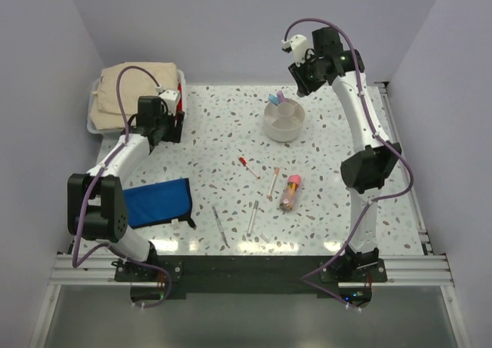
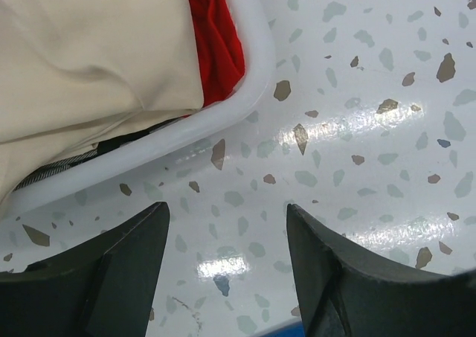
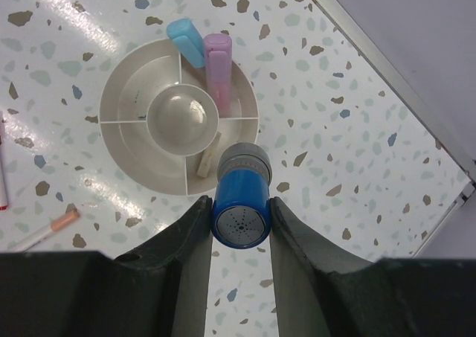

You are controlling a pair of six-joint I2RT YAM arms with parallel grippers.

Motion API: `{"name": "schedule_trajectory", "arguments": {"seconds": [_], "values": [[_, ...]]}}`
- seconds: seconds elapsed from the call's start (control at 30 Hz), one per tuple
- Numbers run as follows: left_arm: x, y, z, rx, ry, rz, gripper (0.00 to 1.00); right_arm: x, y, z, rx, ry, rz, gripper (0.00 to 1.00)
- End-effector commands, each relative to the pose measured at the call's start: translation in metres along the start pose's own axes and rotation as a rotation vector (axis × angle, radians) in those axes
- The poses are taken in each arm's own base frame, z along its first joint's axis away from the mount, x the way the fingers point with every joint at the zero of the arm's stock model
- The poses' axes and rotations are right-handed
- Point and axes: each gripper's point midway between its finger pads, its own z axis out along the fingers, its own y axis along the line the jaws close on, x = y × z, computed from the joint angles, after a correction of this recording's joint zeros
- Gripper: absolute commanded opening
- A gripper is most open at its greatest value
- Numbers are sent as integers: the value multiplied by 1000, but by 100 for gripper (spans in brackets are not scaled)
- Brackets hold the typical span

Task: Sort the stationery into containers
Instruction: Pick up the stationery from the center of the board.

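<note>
My right gripper [image 3: 239,219] is shut on a blue stick with a grey end [image 3: 240,196], held in the air over the near right rim of the round white cup [image 3: 111,99]. The cup's compartments hold a light-blue-capped stick [image 3: 186,41], a pink marker [image 3: 218,65] and a beige eraser [image 3: 207,162]. In the top view the right gripper [image 1: 305,77] hangs above the cup [image 1: 284,121]. My left gripper [image 2: 227,233] is open and empty, low over the table beside the white bin [image 2: 223,117]. A red-tipped pen [image 1: 248,166], a pink-red tube [image 1: 290,192] and silver pens [image 1: 252,217] lie mid-table.
The bin [image 1: 181,77] at the back left holds a folded beige cloth [image 1: 131,91] and something red [image 2: 216,39]. A flat blue pouch [image 1: 157,202] lies near the left arm's base. A raised rail [image 1: 403,164] runs along the table's right edge.
</note>
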Motion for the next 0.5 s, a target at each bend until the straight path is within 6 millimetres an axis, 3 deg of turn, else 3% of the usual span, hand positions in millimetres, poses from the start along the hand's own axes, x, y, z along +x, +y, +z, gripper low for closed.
{"name": "schedule_trajectory", "arguments": {"seconds": [0.0,0.13,0.37,0.47], "values": [[-27,-9,-2,30,-72,0,69,3,-13,15,1,-13,63,0],[-29,-11,-3,31,-71,-14,69,13,-14,30,-26,9,85,0],[-49,-17,-3,45,-103,6,69,24,-10,52,-56,40,97,0],[-46,-20,-2,48,-96,16,69,30,-5,64,-79,57,112,0]]}}
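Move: The right gripper, already pinching the blue-and-grey cylinder, is above the right side of the round divided container, whose middle is about 3 cm ahead, 5 cm left and 22 cm below. The eraser is almost under it, some 2 cm ahead and 1 cm left; the pink highlighter stands roughly 8 cm ahead and 5 cm left, the light-blue one 7 cm ahead and 8 cm left. From the empty left gripper the container lies about 11 cm ahead and 36 cm right. Lower the right gripper about 8 cm towards the right-hand side of the round container, where the eraser lies, easing slightly forward as you sink and tipping the fingers some 10 degrees further down. Keep the pinch on the blue-and-grey cylinder, with its grey end leading. Meanwhile shift the open left gripper a little to the right, then up and forward. ##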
